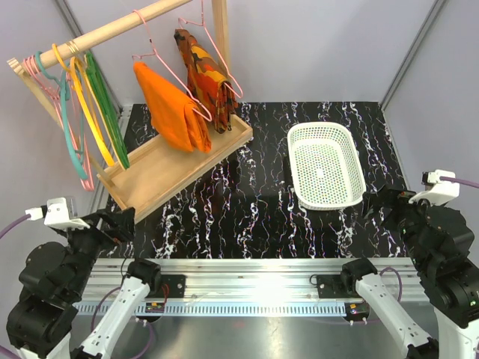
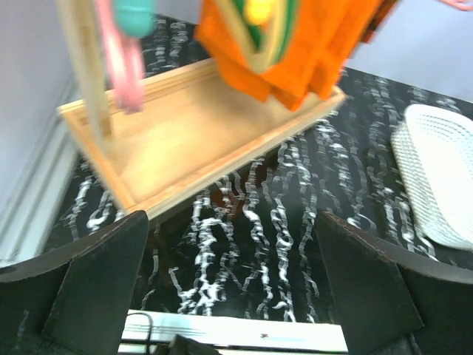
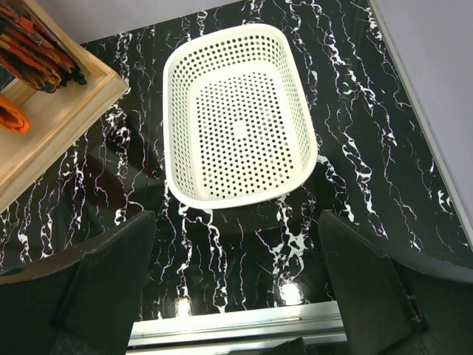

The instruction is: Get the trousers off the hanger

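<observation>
The plain orange trousers (image 1: 171, 108) hang folded over a thin pink wire hanger (image 1: 147, 34) hooked on the wooden rail (image 1: 112, 30) at the back left. In the left wrist view the trousers (image 2: 310, 52) show at the top, above the rack's wooden base (image 2: 185, 140). My left gripper (image 1: 118, 218) is raised at the near left, well short of the rack. Its jaws (image 2: 233, 281) stand wide open over bare table. My right gripper (image 1: 385, 203) is at the near right, open (image 3: 236, 281) with nothing between its fingers. A corner of the trousers (image 3: 11, 118) shows in the right wrist view.
A red, orange and yellow patterned garment (image 1: 203, 75) hangs on another pink hanger right of the trousers. Green, yellow, teal and pink bare hangers (image 1: 82, 112) crowd the rail's left end. A white perforated basket (image 1: 293, 161) lies on the black marbled table ahead of my right gripper.
</observation>
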You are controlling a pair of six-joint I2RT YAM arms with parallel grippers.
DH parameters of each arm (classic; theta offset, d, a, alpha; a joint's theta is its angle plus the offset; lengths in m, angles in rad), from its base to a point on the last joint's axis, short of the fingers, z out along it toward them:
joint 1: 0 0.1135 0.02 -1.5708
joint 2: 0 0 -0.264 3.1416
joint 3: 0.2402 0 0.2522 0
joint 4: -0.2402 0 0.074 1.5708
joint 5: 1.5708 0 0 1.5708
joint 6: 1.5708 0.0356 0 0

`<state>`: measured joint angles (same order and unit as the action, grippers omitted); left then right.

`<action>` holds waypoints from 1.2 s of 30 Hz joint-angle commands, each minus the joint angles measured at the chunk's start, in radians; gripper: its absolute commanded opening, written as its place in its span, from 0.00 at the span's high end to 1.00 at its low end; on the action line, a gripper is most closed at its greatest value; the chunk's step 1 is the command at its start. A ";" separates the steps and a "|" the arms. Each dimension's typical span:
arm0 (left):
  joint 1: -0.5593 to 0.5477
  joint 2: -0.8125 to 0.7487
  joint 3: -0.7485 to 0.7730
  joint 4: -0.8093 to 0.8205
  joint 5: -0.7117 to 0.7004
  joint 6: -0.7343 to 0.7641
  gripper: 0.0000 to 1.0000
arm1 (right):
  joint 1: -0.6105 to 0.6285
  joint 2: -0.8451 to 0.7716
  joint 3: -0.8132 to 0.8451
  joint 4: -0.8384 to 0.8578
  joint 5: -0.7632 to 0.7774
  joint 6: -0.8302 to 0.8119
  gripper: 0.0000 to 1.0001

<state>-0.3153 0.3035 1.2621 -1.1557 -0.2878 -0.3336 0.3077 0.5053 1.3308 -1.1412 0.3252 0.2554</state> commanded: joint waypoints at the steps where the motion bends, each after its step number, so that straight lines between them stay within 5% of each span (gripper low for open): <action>1: -0.005 0.031 0.040 0.051 0.143 0.011 0.01 | 0.008 -0.023 -0.015 0.069 0.025 0.013 0.01; 5: -0.005 0.042 0.098 0.079 0.266 0.005 0.01 | 0.008 -0.047 -0.010 0.078 0.017 0.010 0.00; 12: 0.050 0.161 0.270 0.203 0.687 -0.074 0.01 | 0.007 -0.054 -0.018 0.096 -0.017 0.018 0.01; 18: 0.281 0.351 0.494 0.306 0.972 -0.148 0.01 | 0.007 -0.030 -0.025 0.107 -0.067 0.042 0.01; 25: 0.395 0.505 0.562 0.444 0.820 -0.257 0.01 | 0.007 0.009 -0.041 0.156 -0.139 0.062 0.00; 32: 0.390 0.689 0.591 0.534 0.641 -0.251 0.01 | 0.008 0.035 -0.045 0.190 -0.173 0.071 0.01; 36: 0.283 0.842 0.658 0.550 0.506 -0.184 0.01 | 0.007 0.033 -0.073 0.210 -0.184 0.080 0.01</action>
<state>0.0326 1.0580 1.8519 -0.6773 0.3557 -0.5678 0.3077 0.5274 1.2732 -0.9909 0.1658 0.3187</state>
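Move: The orange trousers hang ahead of the left hand, about 24 cm forward, 13 cm to its right and some 8 cm higher. The green hanger is nearer, roughly 17 cm straight ahead and 12 cm up, while the camouflage trousers hang some 33 cm ahead and 21 cm right, about 8 cm up. From the right hand the orange trousers lie about 20 cm ahead, 53 cm to its left and 7 cm up. The orange trousers are approached by the open left hand, which swings right while drawing back slightly, climbs about 20 cm, then drives forward nearly as far towards them, clear of the empty hangers on their right. Its wrist yaws some 30 degrees clockwise and half back, the fingers tipping up. The right hand, open too, drifts a few centimetres left and forward. ##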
